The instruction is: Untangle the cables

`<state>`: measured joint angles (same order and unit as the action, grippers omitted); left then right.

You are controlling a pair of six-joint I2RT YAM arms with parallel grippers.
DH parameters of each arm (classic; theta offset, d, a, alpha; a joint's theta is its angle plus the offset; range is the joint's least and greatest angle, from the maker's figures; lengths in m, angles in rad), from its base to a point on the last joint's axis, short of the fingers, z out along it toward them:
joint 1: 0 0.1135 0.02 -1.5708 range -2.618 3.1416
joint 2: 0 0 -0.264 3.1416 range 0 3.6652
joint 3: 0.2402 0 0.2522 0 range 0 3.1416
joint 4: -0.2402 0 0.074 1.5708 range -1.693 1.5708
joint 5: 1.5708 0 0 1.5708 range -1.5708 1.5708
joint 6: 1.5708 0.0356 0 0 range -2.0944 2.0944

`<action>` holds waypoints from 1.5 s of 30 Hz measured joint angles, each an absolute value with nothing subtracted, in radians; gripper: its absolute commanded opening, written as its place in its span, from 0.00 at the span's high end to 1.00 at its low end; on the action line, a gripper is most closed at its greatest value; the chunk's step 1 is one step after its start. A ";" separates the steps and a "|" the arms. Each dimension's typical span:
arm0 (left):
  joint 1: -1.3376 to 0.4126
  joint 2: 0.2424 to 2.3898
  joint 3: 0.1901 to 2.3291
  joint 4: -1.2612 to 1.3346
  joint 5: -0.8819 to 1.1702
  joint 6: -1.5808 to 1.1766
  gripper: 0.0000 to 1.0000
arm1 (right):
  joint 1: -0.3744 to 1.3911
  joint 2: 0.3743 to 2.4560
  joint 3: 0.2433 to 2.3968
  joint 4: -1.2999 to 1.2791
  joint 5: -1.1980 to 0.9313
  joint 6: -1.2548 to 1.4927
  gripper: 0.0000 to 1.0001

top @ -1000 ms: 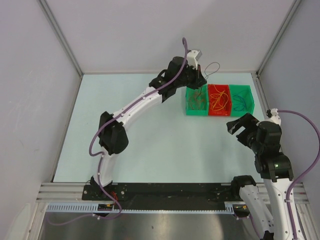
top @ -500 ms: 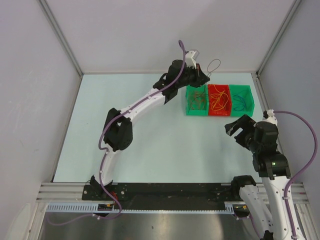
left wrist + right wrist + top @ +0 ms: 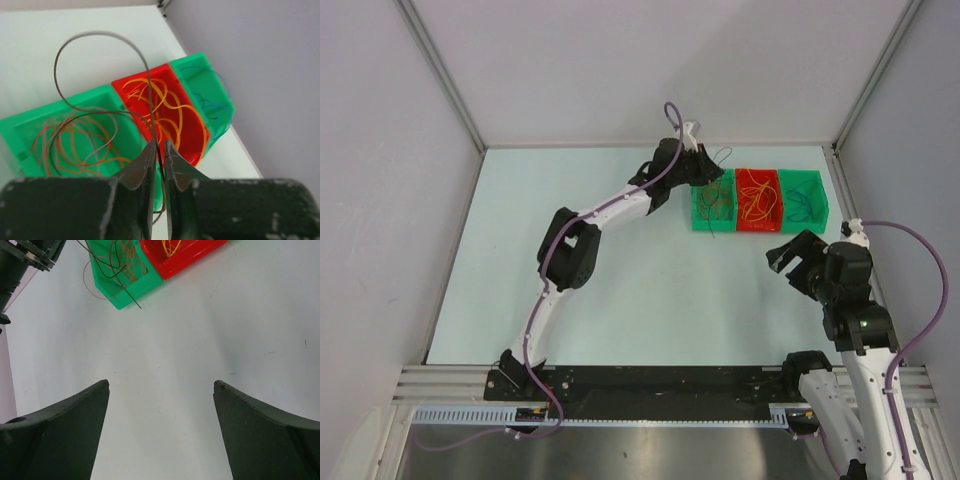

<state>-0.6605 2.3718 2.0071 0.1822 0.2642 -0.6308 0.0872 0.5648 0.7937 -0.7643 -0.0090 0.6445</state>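
The cables lie sorted in three bins: brown and orange ones in the left green bin [image 3: 713, 205], orange ones in the red bin [image 3: 757, 200], blue ones in the right green bin [image 3: 802, 200]. My left gripper [image 3: 708, 170] hovers over the left green bin's far edge. In the left wrist view its jaws [image 3: 159, 145] stand a narrow gap apart, open, with a dark brown cable [image 3: 100, 35] running between them and looping up over the bins. My right gripper [image 3: 790, 255] hangs open and empty [image 3: 160, 385] over bare table, in front of the bins.
The bins stand side by side at the table's back right. Grey walls close in the back and both sides. A dark cable end [image 3: 131, 299] sticks out over the left green bin's [image 3: 127, 287] near corner. The red bin [image 3: 185, 260] is beside it.
My left arm has swung left and down toward the left green bin, bringing the cable loop lower. Its jaws have parted slightly. My right gripper has drifted a little left.
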 measured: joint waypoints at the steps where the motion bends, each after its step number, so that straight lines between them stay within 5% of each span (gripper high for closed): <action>1: -0.657 2.373 1.988 0.185 0.263 -0.633 0.83 | 0.087 0.567 0.793 -0.764 -0.009 0.643 0.11; 11: -0.652 2.341 1.750 0.245 0.236 -0.649 0.80 | 0.087 0.571 0.783 -0.754 -0.024 0.644 0.11; 21: -0.652 2.277 1.698 0.219 0.233 -0.664 0.50 | 0.095 0.565 0.776 -0.753 -0.035 0.653 0.12; 34: -0.648 2.203 1.739 0.054 0.196 -0.662 0.43 | 0.102 0.543 0.773 -0.756 -0.036 0.655 0.12; 45: -0.579 1.872 1.464 0.044 0.160 -0.664 0.43 | 0.104 0.543 0.773 -0.768 -0.032 0.651 0.13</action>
<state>-0.5789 1.8717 1.4643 0.0437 0.1596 -0.6636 0.1036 0.5430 0.7731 -0.7685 -0.0319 0.6514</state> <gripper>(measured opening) 0.571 0.872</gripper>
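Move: The left green bin, where my left hand is to lay the dark cable still pinched in its fingertips, has its middle almost under that hand, about 6 cm ahead and roughly 15 cm down. The red bin with the yellow cables adjoins it, some 13 cm to its right; the right green bin with the blue cable is another 13 cm beyond. From my idle right hand the left green bin lies about 33 cm ahead, 15 cm left and 17 cm lower. I lower my left hand about 9 cm towards the left green bin, easing a little left and back as the fingers tip down some 10 degrees. There I open the fingers to a bit over half and let go of the dark cable, then lift and pull away to the left and somewhat back, climbing about 10 cm, with the fingers open. ##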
